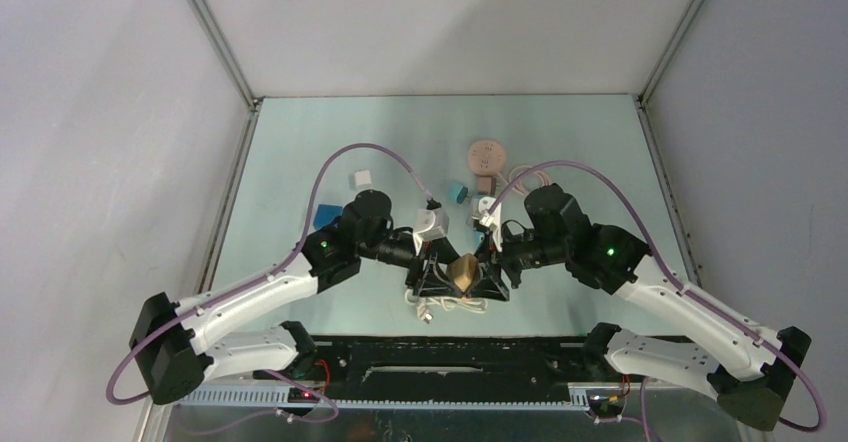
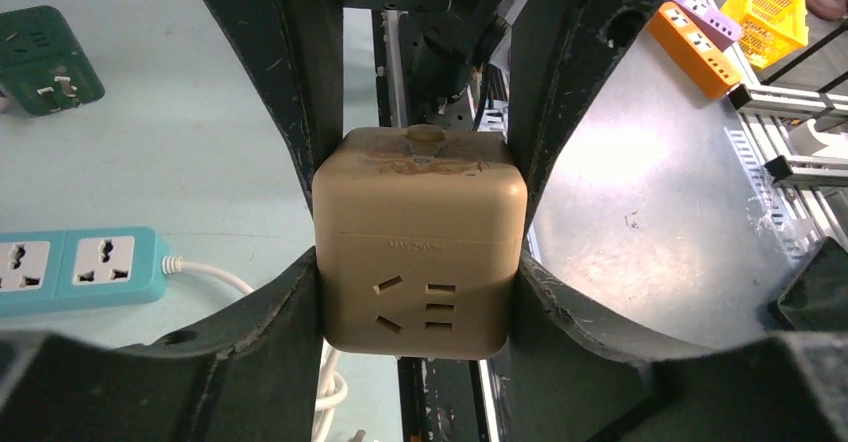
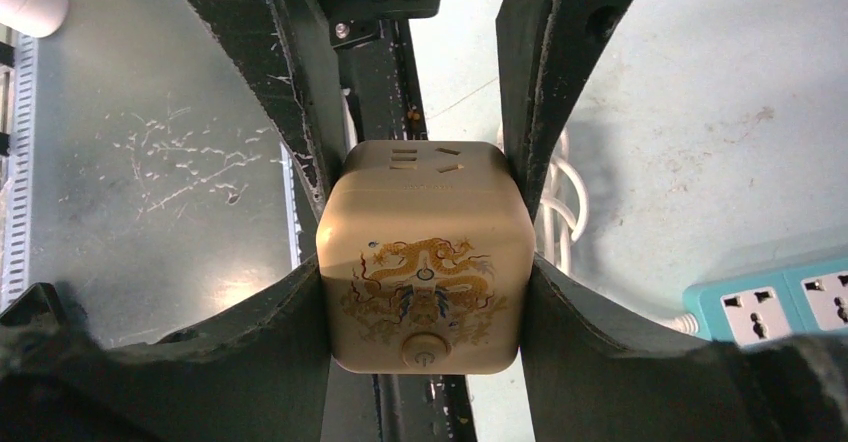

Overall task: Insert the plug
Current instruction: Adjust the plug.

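Note:
A beige cube socket (image 1: 462, 272) hangs over the near edge of the table between both arms. My left gripper (image 2: 418, 297) is shut on its sides, and the face with the slots (image 2: 415, 302) points at that camera. My right gripper (image 3: 425, 307) is shut on the same cube (image 3: 425, 262) from the other side, where I see the dragon print and the round power button (image 3: 425, 350). A coiled white cord (image 1: 450, 305) lies on the table under the cube, with what looks like its plug end (image 1: 423, 314) to the left.
A teal power strip (image 2: 80, 267) lies behind the cube and shows again in the right wrist view (image 3: 780, 307). A dark green cube adapter (image 2: 50, 57) sits further off. A white cube (image 1: 361, 178), a teal block (image 1: 457, 193) and a pink disc (image 1: 486, 152) lie farther back.

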Available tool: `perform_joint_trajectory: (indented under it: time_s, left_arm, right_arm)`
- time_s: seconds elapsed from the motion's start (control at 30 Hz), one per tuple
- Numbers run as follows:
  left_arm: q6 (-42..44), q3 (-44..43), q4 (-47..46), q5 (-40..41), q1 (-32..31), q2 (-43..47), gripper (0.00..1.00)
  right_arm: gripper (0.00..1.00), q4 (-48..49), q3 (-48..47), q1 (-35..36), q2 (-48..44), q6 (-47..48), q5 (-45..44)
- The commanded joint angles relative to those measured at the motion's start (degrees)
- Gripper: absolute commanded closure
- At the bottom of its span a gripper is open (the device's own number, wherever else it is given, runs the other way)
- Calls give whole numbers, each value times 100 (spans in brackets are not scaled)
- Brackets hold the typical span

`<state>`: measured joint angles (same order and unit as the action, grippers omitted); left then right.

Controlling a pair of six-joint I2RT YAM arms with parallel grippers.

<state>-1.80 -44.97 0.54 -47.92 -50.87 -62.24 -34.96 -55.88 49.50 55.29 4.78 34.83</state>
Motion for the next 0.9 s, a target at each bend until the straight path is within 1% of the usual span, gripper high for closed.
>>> perform_joint_trajectory:
  time_s: [0.0, 0.03, 0.07, 0.13, 0.17, 0.2, 0.23, 0.3, 0.4, 0.5, 0.57, 0.67, 0.77, 0.87]
  left_arm:
    - [92, -229, -197, -43, -40, -49, 77]
    - [126, -231, -199, 0, -37, -51, 83]
    - [158, -231, -188, 33, -37, -47, 89]
    - [171, -216, -185, 223, -39, -25, 99]
    - [172, -200, -201, 369, -37, 0, 100]
    - [172, -178, -233, 516, -39, 35, 100]
    - [172, -152, -268, 672, -37, 77, 100]
    - [172, -73, -389, 1070, -36, 187, 100]
    - [393, 189, -671, 1791, -37, 445, 100]
    - [748, 472, -876, 2441, -41, 694, 100]
    - [1102, 574, -937, 2684, -62, 818, 100]
    - [1621, 622, -951, 3170, -136, 875, 100]
    - [1963, 535, -828, 3628, -189, 818, 100]
    - [2083, 490, -766, 3758, -208, 774, 100]
  right_arm:
    - [83, 325, -290, 27, 21, 48, -249]
    - [76, 312, -286, 28, 10, 39, -340]
    - [65, 337, -289, 28, -12, -3, -460]
    - [37, 381, -290, -1, -83, -164, -806]
    - [25, 434, -291, -21, -121, -261, -931]
    - [17, 473, -299, -80, -164, -399, -1103]
    - [10, 485, -289, -165, -222, -445, -1166]
    - [2, 550, -287, -486, -326, -871, -1221]
    - [0, 589, -289, -1175, -463, -1526, -937]
    - [0, 627, -292, -1900, -444, -2411, -565]
    - [0, 683, -296, -2126, -361, -2993, -426]
    - [0, 901, -300, -2131, -188, -3531, -282]
    - [0, 1110, -296, -2004, 17, -3843, -200]
    - [0, 1188, -292, -1826, 254, -3998, -317]
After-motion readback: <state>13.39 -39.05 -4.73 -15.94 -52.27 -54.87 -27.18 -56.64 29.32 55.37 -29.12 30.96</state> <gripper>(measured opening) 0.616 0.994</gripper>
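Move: The plug is already pinched by both hands, its middle at either hand point. The power strip it is meant for lies about 15 cm ahead and 6 cm right of both hands, some 20 cm below. From the left hand, the white cord coil lies about 1 cm back and 3 cm left, and the teal plug 23 cm ahead and 1 cm left, both also 20 cm down. Right fingers open and swing forward about 10 cm; left carries the plug some 9 cm towards the strip. ##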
